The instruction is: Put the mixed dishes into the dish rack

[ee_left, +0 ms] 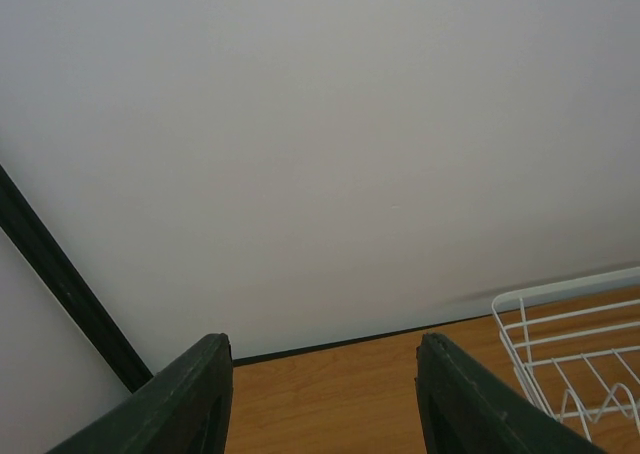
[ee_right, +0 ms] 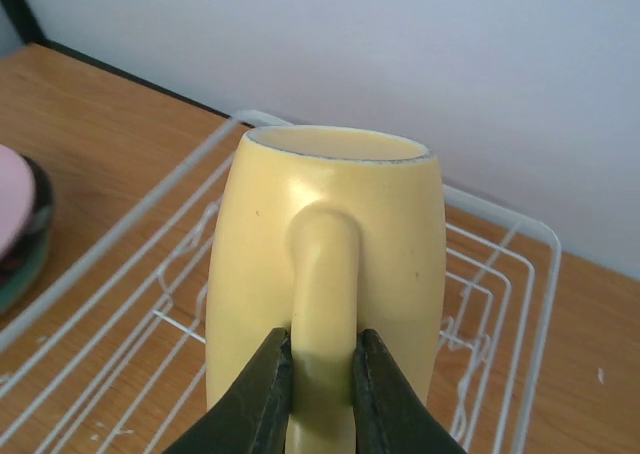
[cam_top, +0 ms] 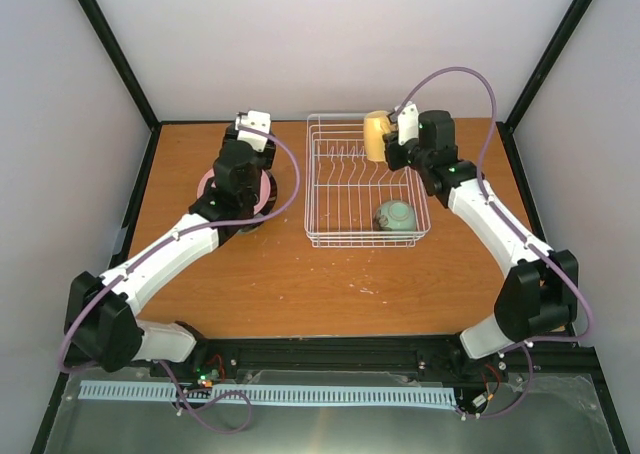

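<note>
The pale yellow mug (cam_top: 376, 136) hangs over the back right part of the white wire dish rack (cam_top: 340, 236). My right gripper (ee_right: 322, 374) is shut on the mug's handle (ee_right: 324, 274), with the mug's mouth facing away towards the back wall. A mint green bowl (cam_top: 396, 215) lies in the rack's front right corner. Left of the rack, a pink plate (cam_top: 209, 186) tops a stack with a dark-rimmed plate (ee_right: 32, 242) below it, mostly hidden under my left arm. My left gripper (ee_left: 325, 394) is open and empty, raised and pointing at the back wall.
The wooden table (cam_top: 300, 284) is boxed in by white walls with black corner posts (cam_top: 115, 49). In the left wrist view the rack's near corner (ee_left: 570, 354) lies to the right of the fingers. The rack's upright prongs (cam_top: 345, 164) stand in a row in its middle.
</note>
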Robot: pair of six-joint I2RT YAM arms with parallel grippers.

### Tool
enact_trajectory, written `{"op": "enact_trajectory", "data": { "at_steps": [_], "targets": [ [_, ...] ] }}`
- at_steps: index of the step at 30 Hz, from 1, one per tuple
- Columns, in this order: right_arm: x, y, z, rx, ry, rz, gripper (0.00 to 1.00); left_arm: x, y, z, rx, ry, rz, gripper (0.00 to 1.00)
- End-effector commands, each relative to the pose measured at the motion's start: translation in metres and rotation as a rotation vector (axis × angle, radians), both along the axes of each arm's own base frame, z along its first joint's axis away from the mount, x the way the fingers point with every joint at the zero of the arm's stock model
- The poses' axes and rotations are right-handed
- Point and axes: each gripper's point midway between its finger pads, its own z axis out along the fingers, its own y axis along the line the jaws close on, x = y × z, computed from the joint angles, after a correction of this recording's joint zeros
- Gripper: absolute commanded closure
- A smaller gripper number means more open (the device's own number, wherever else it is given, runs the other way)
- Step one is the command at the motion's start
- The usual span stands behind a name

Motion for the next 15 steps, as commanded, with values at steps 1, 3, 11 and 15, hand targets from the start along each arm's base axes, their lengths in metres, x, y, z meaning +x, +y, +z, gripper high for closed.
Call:
{"op": "enact_trajectory", "data": {
  "at_steps": [1,3,11,15],
  "targets": [
    [-0.026,0.035,0.066,0.098,-0.184,0.171,0.97,0.005,-0.001,0.006,-0.047,-0.001,-0.001,0.49],
    [-0.043,0.046,0.043,0.089,-0.177,0.23,0.97,0.007,-0.002,0.002,-0.045,0.011,-0.003,0.49],
    [-0.073,0.074,-0.018,0.117,-0.108,0.336,0.97,0.006,-0.003,-0.016,-0.056,0.093,-0.008,0.49],
    [-0.071,0.079,-0.032,0.123,-0.095,0.34,0.97,0.005,-0.002,-0.018,-0.068,0.108,-0.003,0.5]
  ]
}}
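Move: The yellow mug already hangs by its handle from the right fingers, over the rack's far part; the rack's open front-left part lies about 7 cm back, 10 cm left and 18 cm below the right hand. The green bowl sits in the rack 6 cm back, 2 cm right and 20 cm down. The pink plate is roughly 32 cm below the left hand, some 3 cm to its left and about level with it. The mug, its handle still pinched by the right fingers, is carried back and down some 8 cm each and about 6 cm left, from the rack's far part towards its front-left part, after a first slight lift; the hand turns some 15 degrees counter-clockwise. The open left hand sinks about 3 cm towards the pink plate, tipping slightly down. ##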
